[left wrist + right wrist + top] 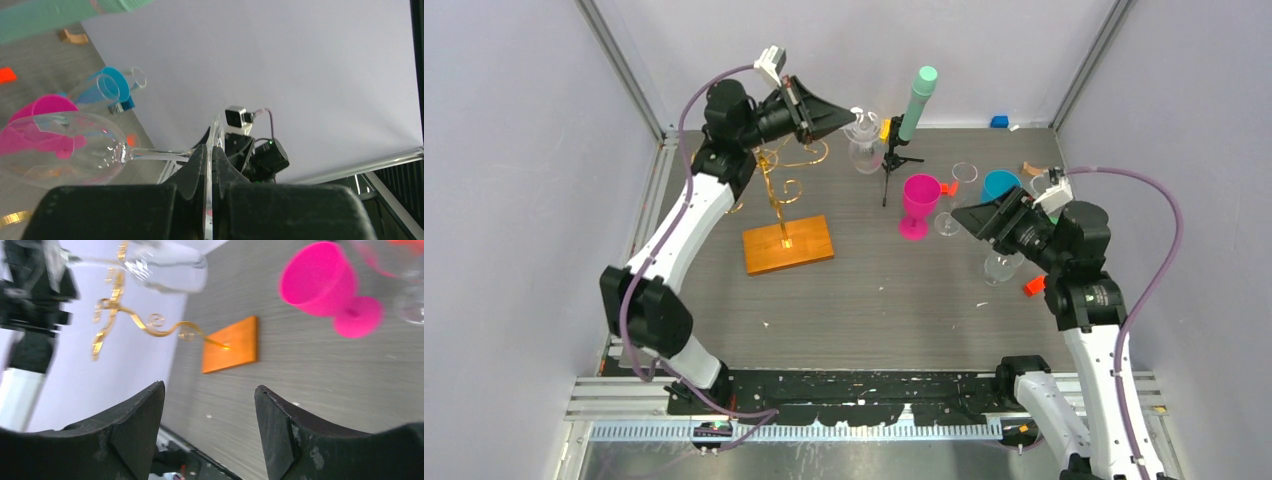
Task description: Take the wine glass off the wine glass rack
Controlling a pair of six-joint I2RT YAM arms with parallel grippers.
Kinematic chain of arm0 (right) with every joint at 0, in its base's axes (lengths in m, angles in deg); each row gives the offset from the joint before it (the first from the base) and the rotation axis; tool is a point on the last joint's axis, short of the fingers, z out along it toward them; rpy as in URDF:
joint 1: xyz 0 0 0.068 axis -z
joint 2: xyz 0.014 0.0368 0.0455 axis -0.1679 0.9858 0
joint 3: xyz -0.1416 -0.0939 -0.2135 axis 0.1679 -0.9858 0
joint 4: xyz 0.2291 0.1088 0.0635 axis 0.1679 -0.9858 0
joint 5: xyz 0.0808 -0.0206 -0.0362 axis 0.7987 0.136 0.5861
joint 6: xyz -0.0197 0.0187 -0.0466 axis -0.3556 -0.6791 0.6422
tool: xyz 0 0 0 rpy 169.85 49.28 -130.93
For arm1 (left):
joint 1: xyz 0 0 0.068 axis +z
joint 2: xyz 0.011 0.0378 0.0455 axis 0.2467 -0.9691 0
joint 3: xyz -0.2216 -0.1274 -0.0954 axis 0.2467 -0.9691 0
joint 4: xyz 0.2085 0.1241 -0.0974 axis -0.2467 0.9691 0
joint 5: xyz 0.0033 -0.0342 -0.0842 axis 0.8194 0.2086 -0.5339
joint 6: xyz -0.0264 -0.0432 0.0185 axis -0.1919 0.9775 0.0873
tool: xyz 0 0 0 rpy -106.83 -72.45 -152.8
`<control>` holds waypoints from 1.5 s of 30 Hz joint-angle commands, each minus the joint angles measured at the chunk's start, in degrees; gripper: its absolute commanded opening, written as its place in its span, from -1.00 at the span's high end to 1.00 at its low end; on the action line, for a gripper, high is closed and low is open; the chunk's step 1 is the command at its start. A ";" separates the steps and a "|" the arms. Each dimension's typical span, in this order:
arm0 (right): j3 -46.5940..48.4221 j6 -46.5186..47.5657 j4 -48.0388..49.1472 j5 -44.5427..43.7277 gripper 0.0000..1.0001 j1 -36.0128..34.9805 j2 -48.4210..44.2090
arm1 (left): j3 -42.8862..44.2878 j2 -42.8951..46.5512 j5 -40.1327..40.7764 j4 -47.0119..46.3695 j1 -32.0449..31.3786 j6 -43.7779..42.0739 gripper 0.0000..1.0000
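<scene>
The clear wine glass (861,140) hangs upside down in the air, right of the gold wine glass rack (776,178) and apart from its scroll arms. My left gripper (836,118) is shut on the glass's flat foot. In the left wrist view the foot's edge (216,131) stands pinched between the fingers, and the stem and bowl (65,150) stick out to the left. The rack's orange-brown base (789,245) lies flat on the table. My right gripper (969,215) is open with nothing between its fingers (145,412). The right wrist view shows the rack (117,300) and the held glass (167,267) far off.
A black tripod with a mint-green cylinder (907,125) stands just right of the held glass. A pink goblet (917,205), a clear glass (954,195), a blue cup (999,184) and another clear glass (1002,266) crowd around the right gripper. Small orange pieces (1034,286) lie nearby.
</scene>
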 commanded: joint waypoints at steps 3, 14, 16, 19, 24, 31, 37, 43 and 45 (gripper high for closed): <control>-8.09 -17.63 37.56 14.60 -0.47 -0.64 -1.71 | -9.92 14.20 3.84 3.13 -3.09 -3.21 1.00; -6.18 4.50 40.50 4.31 -0.46 -20.65 1.36 | -23.76 24.52 5.96 0.06 -8.07 8.24 1.00; -5.35 9.35 38.97 2.40 -0.46 -24.14 2.90 | -25.37 26.24 6.07 -0.13 -8.14 9.66 1.00; -5.63 14.42 41.06 3.06 -0.42 -27.34 4.82 | -28.02 28.63 6.24 -1.33 -8.17 12.56 1.00; -5.61 20.65 42.47 4.70 -0.38 -32.61 6.94 | -31.43 30.65 5.11 -5.07 -8.17 18.17 1.00; -1.98 27.01 41.59 2.34 -0.27 -37.46 13.06 | -33.90 32.52 5.21 -5.39 -8.55 20.41 1.00; -0.51 26.09 46.17 1.61 -0.05 -37.55 18.18 | -35.05 32.69 5.61 -6.66 -8.56 21.46 1.00; -1.41 24.27 47.89 0.57 0.45 -37.55 18.54 | -35.17 32.62 6.14 -8.10 -8.60 22.08 1.00; -1.85 23.02 48.43 -1.39 0.89 -37.55 18.24 | -34.58 32.69 6.22 -8.95 -8.61 20.99 1.00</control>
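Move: The left fingers already hold the upside-down wine glass by its foot, its middle some 4 cm to their right and 8 below; the open right gripper waits about 13 back, 22 right and 13 below. The rack stands roughly 16 left, 5 back, and the microphone 8 ahead, 10 right. From the right hand, the glass is about 13 ahead, 18 left and 5 above; the pink goblet is some 10 ahead, 9 left, and a standing clear glass 12 ahead, 1 left, both 10 below. Leftward sweeps the right hand, about 20 cm, rising some 7 cm before easing half of that back down, turning counter-clockwise and tipping its fingers upward as they close around the hanging glass's stem, just below its foot. Meanwhile the left hand draws the glass back about 14 cm towards it, sinking a little and tipping its fingers down some 20 degrees, and keeps its pinch on the foot. ##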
